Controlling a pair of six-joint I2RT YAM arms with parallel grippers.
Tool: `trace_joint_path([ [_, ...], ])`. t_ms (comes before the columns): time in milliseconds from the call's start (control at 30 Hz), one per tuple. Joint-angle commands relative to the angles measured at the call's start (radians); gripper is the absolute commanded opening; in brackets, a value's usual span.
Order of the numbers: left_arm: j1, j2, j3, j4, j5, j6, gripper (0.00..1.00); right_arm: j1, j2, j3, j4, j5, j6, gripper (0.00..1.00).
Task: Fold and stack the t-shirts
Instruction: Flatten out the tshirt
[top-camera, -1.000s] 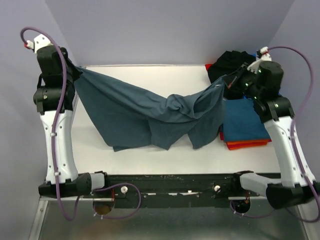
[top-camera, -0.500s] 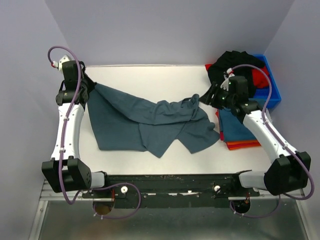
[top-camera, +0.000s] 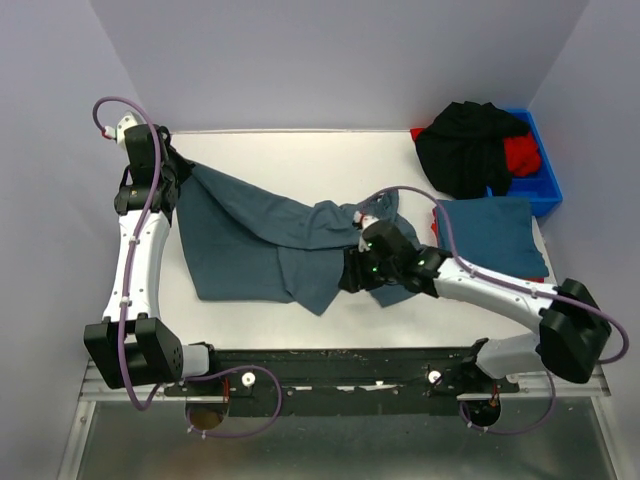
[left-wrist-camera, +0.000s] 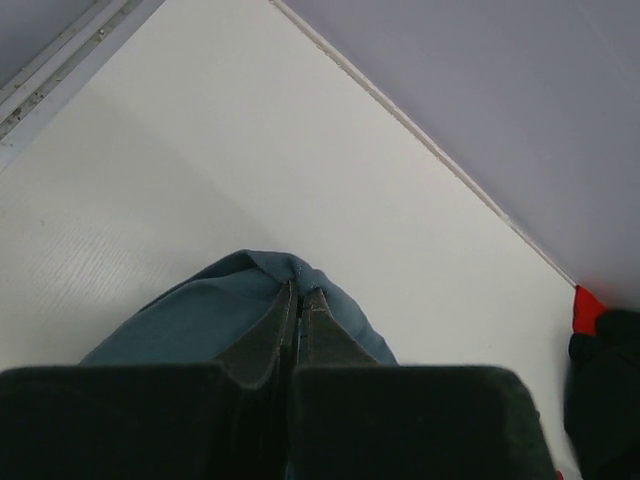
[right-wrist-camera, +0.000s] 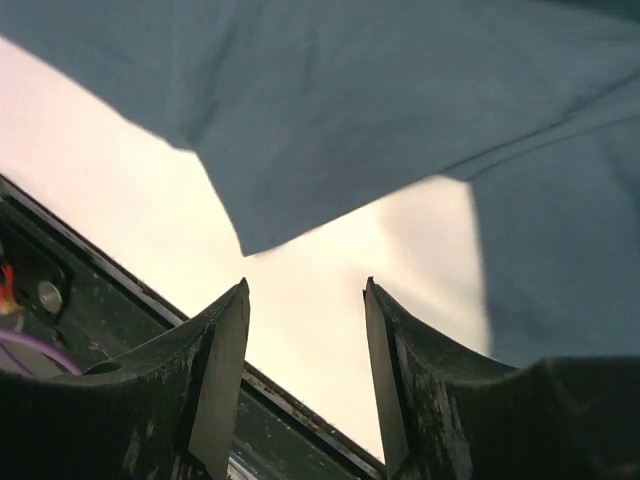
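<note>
A dusty teal-blue t-shirt (top-camera: 250, 240) lies rumpled across the middle of the white table (top-camera: 300, 160). My left gripper (top-camera: 176, 176) is at the back left, shut on a corner of that shirt; in the left wrist view the fingertips (left-wrist-camera: 300, 292) pinch a fold of the teal cloth (left-wrist-camera: 200, 320). My right gripper (top-camera: 350, 278) hovers open over the shirt's near hem. In the right wrist view its jaws (right-wrist-camera: 305, 285) stand apart with only table between them, the teal cloth (right-wrist-camera: 350, 100) just beyond.
A folded blue shirt (top-camera: 490, 235) tops a stack at the right, with red and orange edges (top-camera: 543, 268) below it. The blue bin (top-camera: 545, 185) at the back right holds a black shirt (top-camera: 465, 140) and a red one (top-camera: 520, 155). The black front rail (right-wrist-camera: 100, 290) is close to the right gripper.
The right gripper opened, let go of the teal shirt and swung from beside the stack to the front centre. The shirt dropped onto the table. The left arm lowered its corner.
</note>
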Motion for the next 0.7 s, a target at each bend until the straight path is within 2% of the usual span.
trace_joint_path([
  [0, 0.007, -0.027, -0.009, 0.046, 0.029, -0.006, 0.0, 0.162, 0.114, 0.068, -0.027, 0.191, 0.005, 0.57],
  [333, 0.009, -0.02, -0.015, 0.048, 0.033, 0.001, 0.0, 0.36, 0.358, 0.24, -0.084, 0.328, -0.048, 0.56],
  [667, 0.009, -0.015, -0.018, 0.052, 0.035, 0.0, 0.0, 0.393, 0.511, 0.317, -0.123, 0.366, -0.052, 0.56],
])
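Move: The t-shirt's loose near corner lies about 8 cm to the right hand's left, 5 cm back and some 11 cm below its open fingers. The shirt's bunched far-right end is roughly 19 cm ahead and 6 cm to the right of this hand; the folded stack is about 11 cm ahead and 29 cm to the right. From the left hand, that corner is some 25 cm back, 30 cm to the right and 29 cm down. The right hand sweeps left about 9 cm while sinking some 7 cm and drawing back about 5 cm towards the t-shirt's near corner, its fingers staying parted; the leftward and backward travel dies away and it ends going almost straight down, the wrist having turned some 20 degrees to point the fingers more steeply at the table. The left hand stays put with its fingers shut, still pinching the shirt's far-left end high above the table to hold it stretched. ##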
